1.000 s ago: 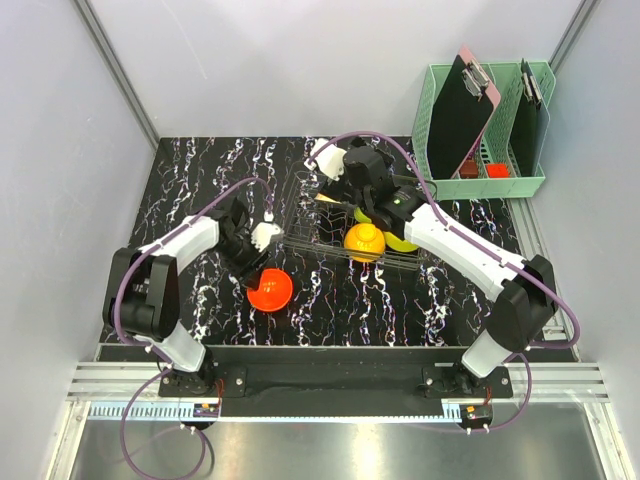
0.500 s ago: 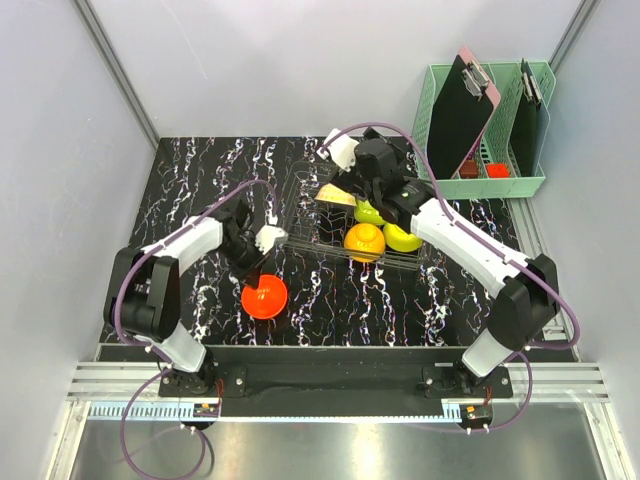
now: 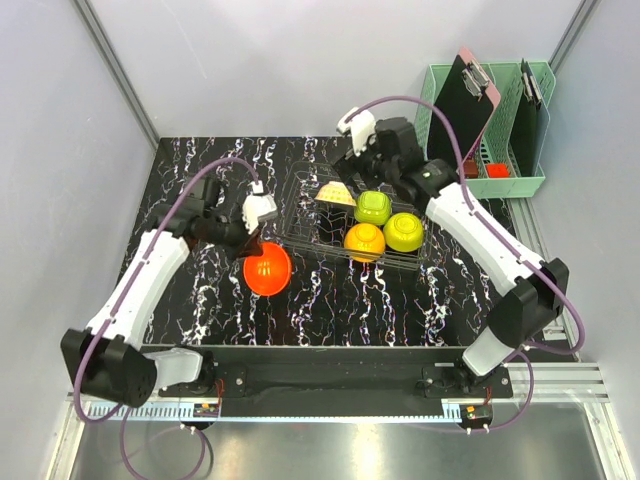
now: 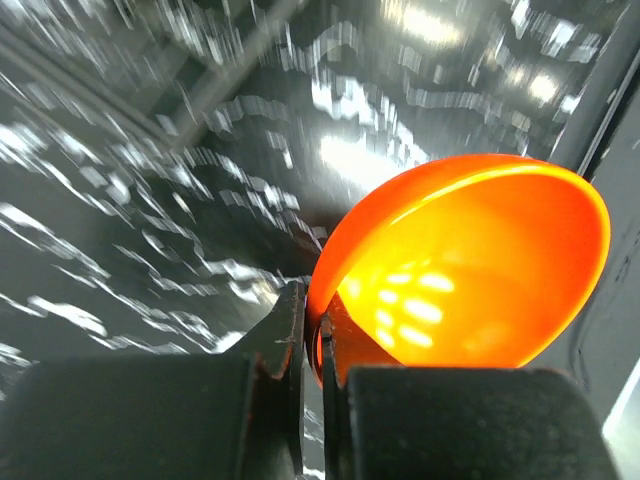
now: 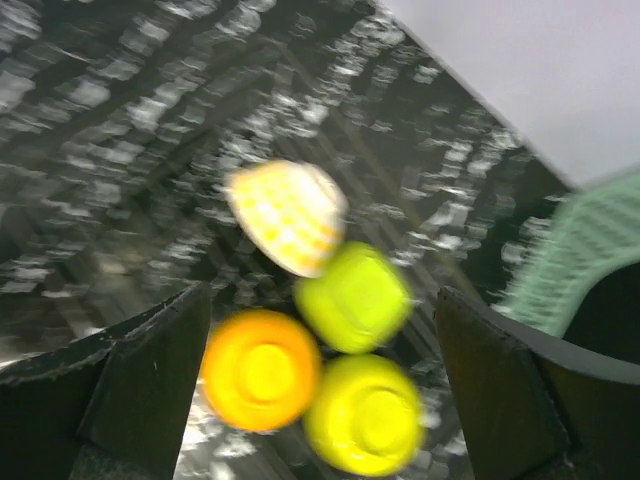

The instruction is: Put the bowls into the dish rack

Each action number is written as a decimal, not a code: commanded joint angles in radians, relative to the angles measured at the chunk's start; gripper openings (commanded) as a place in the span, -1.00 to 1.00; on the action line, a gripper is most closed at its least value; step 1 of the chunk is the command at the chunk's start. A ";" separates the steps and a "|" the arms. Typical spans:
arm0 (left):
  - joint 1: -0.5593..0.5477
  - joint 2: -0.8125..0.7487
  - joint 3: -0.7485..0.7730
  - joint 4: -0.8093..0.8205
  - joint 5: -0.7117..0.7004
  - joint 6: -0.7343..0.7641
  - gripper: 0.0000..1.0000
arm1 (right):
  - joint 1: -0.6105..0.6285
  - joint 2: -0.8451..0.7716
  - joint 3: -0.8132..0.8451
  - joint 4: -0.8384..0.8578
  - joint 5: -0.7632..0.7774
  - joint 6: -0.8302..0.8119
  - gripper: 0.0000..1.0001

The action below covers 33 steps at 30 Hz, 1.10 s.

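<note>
My left gripper (image 3: 254,236) is shut on the rim of the red-orange bowl (image 3: 267,270), which hangs tilted just left of the dish rack (image 3: 300,236). In the left wrist view the fingers (image 4: 285,335) pinch the bowl's (image 4: 470,270) edge, with its hollow facing the camera. The rack holds a cream-white bowl (image 3: 335,195), a lime green bowl (image 3: 372,207), a yellow-green bowl (image 3: 403,232) and an orange bowl (image 3: 364,241). My right gripper (image 3: 368,168) hovers open and empty above the rack's far side. Its blurred wrist view looks down on the cream bowl (image 5: 285,215), lime bowl (image 5: 355,297), orange bowl (image 5: 260,370) and yellow-green bowl (image 5: 365,415).
A mint-green plastic basket (image 3: 437,130) with clipboards stands at the back right, on the black marbled mat (image 3: 190,170). Grey walls close in the left, rear and right sides.
My left gripper closed on the red-orange bowl's rim and raised it off the mat. The right arm turned its gripper over the rack, uncovering the lime green bowl.
</note>
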 commanded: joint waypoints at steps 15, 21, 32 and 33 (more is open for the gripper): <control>-0.004 0.020 0.117 0.322 0.102 -0.006 -1.00 | -0.043 0.155 -0.023 0.136 -1.137 0.711 0.99; -0.004 0.057 0.134 0.332 0.113 -0.016 -1.00 | -0.040 0.151 -0.083 0.236 -1.213 0.769 0.99; -0.005 0.058 0.137 0.358 0.127 -0.052 -1.00 | -0.040 0.206 -0.106 0.331 -1.238 0.823 0.99; -0.005 0.058 0.137 0.358 0.130 -0.055 -1.00 | -0.040 0.210 -0.106 0.329 -1.231 0.819 1.00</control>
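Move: The red bowl hangs by its rim from the left fingers, its middle some 5 cm back, 3 cm right and 2 cm below them; the dish rack's middle is about 10 cm ahead of that hand, 25 cm right and 16 cm down. From the empty right hand the red bowl lies roughly 23 cm back, 22 cm left and 12 cm lower. The dotted bowl is about 3 cm back, 5 cm left and 21 cm below the right hand, the orange bowl 15 cm back, 2 cm right and 22 cm below. The red bowl, still pinched at its rim, is raised about 5 cm by the left hand and carried forward and a little right towards the rack, the wrist tipping slightly up. The wide-open right hand sweeps back and left to meet it, nearly 18 cm, swinging its fingers round and rolling until they point left, almost level, at the bowl, short of touching it. ##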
